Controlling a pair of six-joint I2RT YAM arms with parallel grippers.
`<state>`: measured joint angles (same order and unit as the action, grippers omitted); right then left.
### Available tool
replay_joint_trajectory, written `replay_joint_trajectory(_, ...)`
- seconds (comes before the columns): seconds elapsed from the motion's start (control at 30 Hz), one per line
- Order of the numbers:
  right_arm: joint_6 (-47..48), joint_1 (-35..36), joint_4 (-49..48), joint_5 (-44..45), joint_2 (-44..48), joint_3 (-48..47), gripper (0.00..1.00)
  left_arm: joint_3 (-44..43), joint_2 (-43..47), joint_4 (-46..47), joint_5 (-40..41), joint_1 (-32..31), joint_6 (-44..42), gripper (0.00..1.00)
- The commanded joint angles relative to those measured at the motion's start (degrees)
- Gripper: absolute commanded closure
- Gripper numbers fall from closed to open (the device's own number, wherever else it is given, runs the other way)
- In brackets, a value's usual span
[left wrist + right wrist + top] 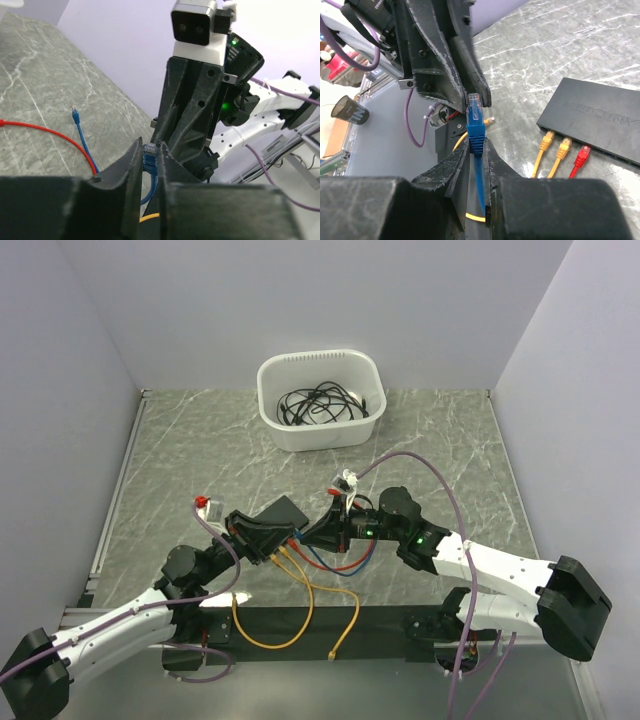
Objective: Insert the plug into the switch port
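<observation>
The blue plug (474,121) lies level between the two grippers where they meet. My right gripper (477,147) is shut on its ribbed boot, and the blue cable runs down between the fingers. My left gripper (149,147) is shut on the same plug (150,157) at its clear tip. In the top view both grippers, left (268,540) and right (312,535), sit just in front of the black switch (282,510). Its port row (570,137) holds two yellow plugs (547,141) and a red plug (582,152). The blue plug is apart from the switch (600,117).
A white tub (322,398) with black cables stands at the back. Yellow cable (300,620) loops over the table's near edge. A red cable (45,131) and a loose blue plug (76,116) lie on the marble top. Walls close in on both sides.
</observation>
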<state>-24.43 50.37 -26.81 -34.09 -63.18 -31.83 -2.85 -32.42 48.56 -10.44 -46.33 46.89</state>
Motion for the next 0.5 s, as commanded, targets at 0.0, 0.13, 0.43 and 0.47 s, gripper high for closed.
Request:
replay_joint_trajectory(0.0,-0.27,0.26,-2.9,-0.72,0.95,-1.66,1.0,8.74,0.78,-0.12,1.38,-0.08,0.48,0.8)
replay_joint_trajectory(0.13,0.25,0.34,-0.18,0.68,3.32,-1.3,1.0,8.65,3.67,-3.46,3.75,-0.08,0.48,0.51)
replay_joint_trajectory(0.43,4.3,0.43,17.3,14.29,6.93,-4.72,1.0,6.72,9.31,-17.07,13.4,-0.08,0.13,0.27)
replay_joint_trajectory(0.47,4.56,0.34,19.23,16.14,6.41,-5.25,1.0,5.94,9.31,-18.48,14.64,-0.08,0.13,0.28)
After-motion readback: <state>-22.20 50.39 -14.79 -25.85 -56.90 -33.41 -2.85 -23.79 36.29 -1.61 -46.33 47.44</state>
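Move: Both grippers are closed on the blue plug in the air, the left on its clear tip, the right just behind it. From the right hand, the switch's middle lies about 10 cm ahead, 7 cm left and 20 cm below. The red plug in its near edge is 6 cm ahead and 3 cm left, the yellow pair 4 cm ahead and 6 cm left, equally low. From the left hand, the blue plug is 1 cm to the right. Open the left gripper wide to let go of the blue plug's clear tip, drawing it off about 3 cm to the left and forward with a slight dip at the end. Keep the right fingers shut on the blue plug and back it roughly 2 cm to the right, easing forward at the end and turning slightly clockwise. ##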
